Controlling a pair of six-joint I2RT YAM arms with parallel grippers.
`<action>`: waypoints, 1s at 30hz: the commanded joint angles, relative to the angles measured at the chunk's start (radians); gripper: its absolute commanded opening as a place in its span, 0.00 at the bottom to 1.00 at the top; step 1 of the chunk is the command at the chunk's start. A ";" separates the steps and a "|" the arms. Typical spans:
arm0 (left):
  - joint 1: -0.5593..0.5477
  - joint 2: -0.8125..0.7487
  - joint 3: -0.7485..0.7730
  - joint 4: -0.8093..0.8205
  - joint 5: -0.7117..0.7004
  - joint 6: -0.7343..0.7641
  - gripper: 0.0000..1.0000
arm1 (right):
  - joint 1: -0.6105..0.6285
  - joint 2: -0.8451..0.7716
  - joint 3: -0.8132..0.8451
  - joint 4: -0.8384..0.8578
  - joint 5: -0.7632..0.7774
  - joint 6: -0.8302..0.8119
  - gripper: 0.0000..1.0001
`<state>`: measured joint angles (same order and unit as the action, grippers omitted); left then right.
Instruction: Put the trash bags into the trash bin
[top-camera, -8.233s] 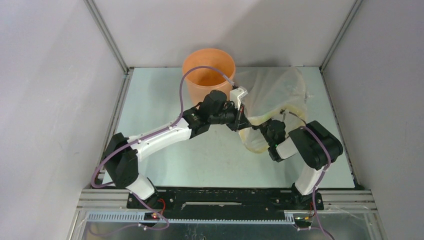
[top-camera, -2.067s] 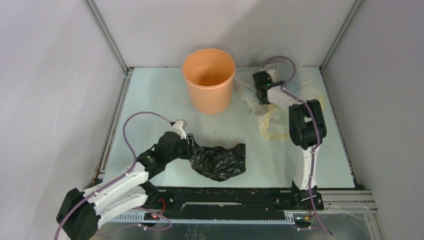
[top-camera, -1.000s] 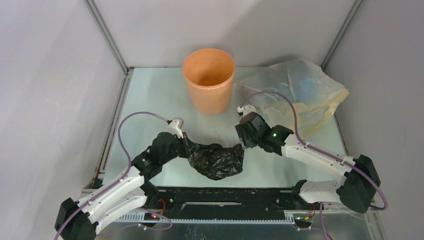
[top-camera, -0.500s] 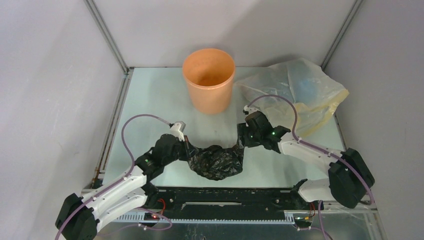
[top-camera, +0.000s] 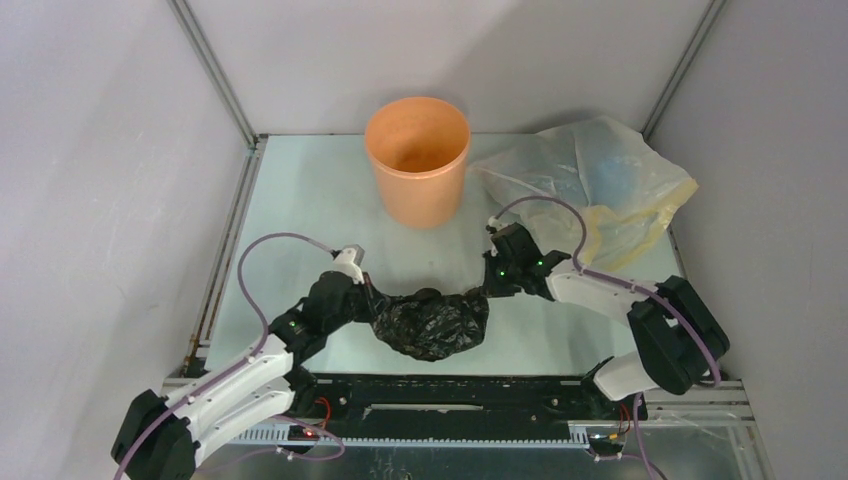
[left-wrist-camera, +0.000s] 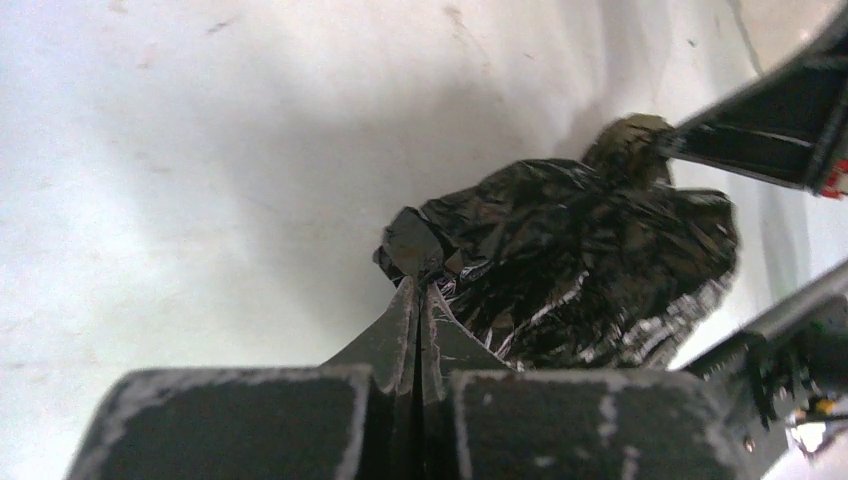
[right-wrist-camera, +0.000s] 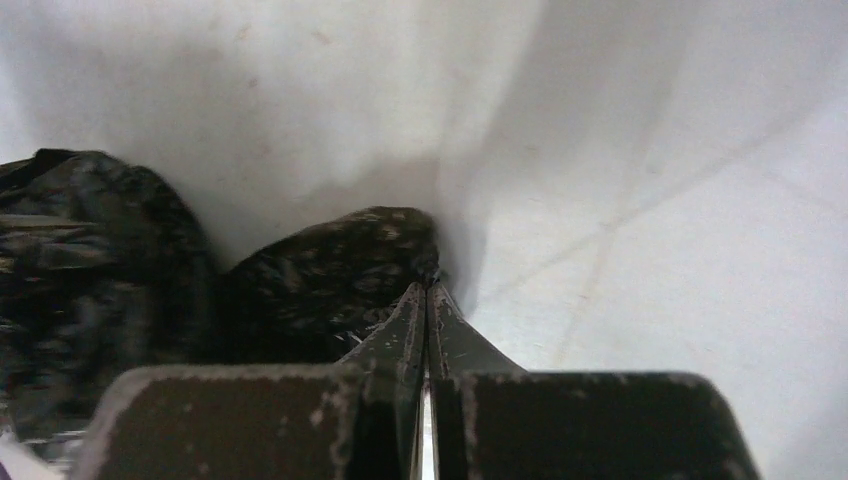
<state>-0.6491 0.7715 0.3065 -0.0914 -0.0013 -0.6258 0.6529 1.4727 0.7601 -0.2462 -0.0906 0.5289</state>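
The crinkly black trash bag hangs stretched between both grippers near the table's front edge. My left gripper is shut on its left corner, and the pinched fold sticks out past the tips. My right gripper is shut on the bag's right corner, its tips meeting on the black plastic. The orange trash bin stands upright and open at the back middle, well behind the bag.
A large translucent yellowish plastic bag lies crumpled at the back right, next to the bin. Metal frame rails and grey walls close in the table on three sides. The arm bases sit along the near edge.
The right gripper has come down onto the bag's right corner and shut on it. The bag now stretches between the two grippers; the left gripper stayed shut and moved well down and to the left.
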 joint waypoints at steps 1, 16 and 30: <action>0.063 -0.048 -0.034 -0.020 -0.077 -0.050 0.00 | -0.094 -0.141 -0.062 0.005 0.047 0.020 0.00; 0.172 -0.177 -0.118 0.006 -0.063 -0.134 0.00 | -0.321 -0.598 -0.219 -0.175 0.336 0.083 0.00; 0.172 -0.101 -0.112 0.109 0.110 -0.042 0.00 | -0.078 -0.737 -0.155 -0.197 0.167 -0.093 0.60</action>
<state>-0.4839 0.6300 0.1905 -0.0540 0.0463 -0.7200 0.4183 0.7502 0.5369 -0.4183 0.0307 0.4828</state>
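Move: The black trash bag is pinched at an end by each closed gripper. Its middle lies about 11 cm right of the left hand, 5 cm back and 5 cm below; from the right hand it is roughly 11 cm left and 6 cm back, slightly lower. From the right hand, the orange trash bin stands some 24 cm ahead and 15 cm left, and the clear plastic bag about 22 cm ahead and 27 cm right. Both grippers still pinch the black bag's ends and draw them apart: the right sweeps about 14 cm right, rising and turning some 30 degrees clockwise, while the left goes about 5 cm left, sinking slightly and turning counter-clockwise. The right then opens wide and lets go, rising on and easing back left; the left keeps its grip and drifts slightly back right. ##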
